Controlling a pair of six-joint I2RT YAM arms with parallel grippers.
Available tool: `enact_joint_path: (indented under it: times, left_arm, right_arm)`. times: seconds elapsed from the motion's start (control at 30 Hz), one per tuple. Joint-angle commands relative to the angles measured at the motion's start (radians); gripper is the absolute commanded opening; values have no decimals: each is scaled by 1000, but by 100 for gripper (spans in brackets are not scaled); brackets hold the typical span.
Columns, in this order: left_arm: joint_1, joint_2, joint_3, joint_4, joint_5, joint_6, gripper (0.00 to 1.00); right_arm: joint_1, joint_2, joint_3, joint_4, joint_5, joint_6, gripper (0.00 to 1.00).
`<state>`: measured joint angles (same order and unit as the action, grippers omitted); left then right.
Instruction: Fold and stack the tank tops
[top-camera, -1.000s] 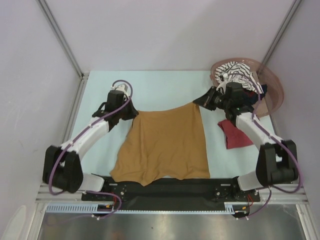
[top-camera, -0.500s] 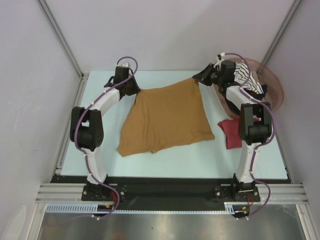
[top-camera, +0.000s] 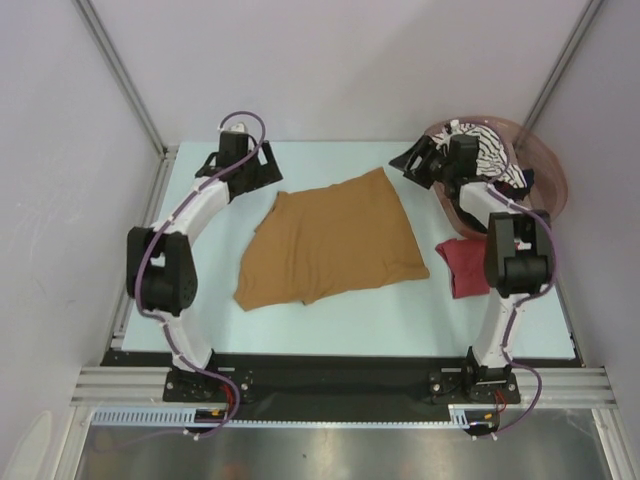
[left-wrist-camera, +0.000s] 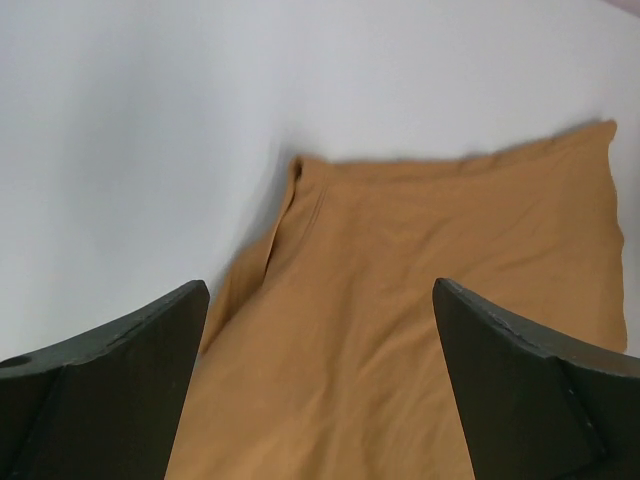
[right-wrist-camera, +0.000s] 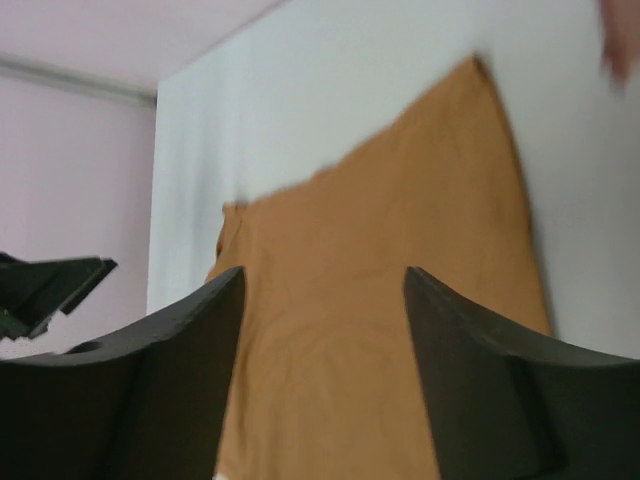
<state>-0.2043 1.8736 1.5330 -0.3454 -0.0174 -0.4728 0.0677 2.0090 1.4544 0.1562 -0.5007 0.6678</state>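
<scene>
A mustard-brown tank top (top-camera: 335, 240) lies spread flat in the middle of the table, also seen in the left wrist view (left-wrist-camera: 420, 330) and the right wrist view (right-wrist-camera: 390, 300). My left gripper (top-camera: 268, 175) hovers open just off its far left corner, nothing between the fingers (left-wrist-camera: 110, 390). My right gripper (top-camera: 408, 165) stands open off its far right corner, empty too. A dark red tank top (top-camera: 468, 265) lies folded at the right. A black-and-white striped tank top (top-camera: 492, 152) sits in the basket.
The pinkish-brown oval basket (top-camera: 545, 170) stands at the far right corner, holding dark cloth beside the striped one. White enclosure walls rise close on both sides. The left gripper's fingers (right-wrist-camera: 50, 290) show at the left of the right wrist view.
Both grippers carried the mustard-brown tank top's far edge away from the arm bases, then opened and let it go. The cloth now lies flat farther back.
</scene>
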Motion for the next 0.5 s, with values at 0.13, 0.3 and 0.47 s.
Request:
enact_joint_path:
  times: [0.13,0.3,0.47]
  left_arm:
    - [-49,-443,-442,63,-58,-58,100]
    - [-40,-459,-579,2,-95,-64,100]
    - [-1,-502,-669,25,-185,-53,100]
  right_arm:
    - [49,-433,-399,-36,79,-100,55]
    - [113,-633,-581,-138,209,-158,51]
    - [182,-740,-755,-222,425,-175,48]
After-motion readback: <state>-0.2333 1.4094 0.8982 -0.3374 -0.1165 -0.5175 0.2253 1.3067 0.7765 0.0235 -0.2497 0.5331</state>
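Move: The ochre tank top is already spread on the table. Its near left corner lies some 29 cm back, 7 cm left and 15 cm below my left hand; its far left corner is almost straight below, 1 cm ahead and 2 cm right. From my right hand, its near right corner is about 25 cm back, 5 cm right and 16 cm down. The folded red tank top lies 22 cm back, 21 cm right; the basket, level ahead, 26 cm right. I draw both empty hands back over the sides of the ochre tank top towards its near corners. My left travels about 16 cm, easing left, rising slightly before sinking to finish 6 cm lower, fingers wide open and tipping down a little. My right goes back some 19 cm, rises slightly then sinks again, rolls its left side down, and half closes its fingers on nothing. ##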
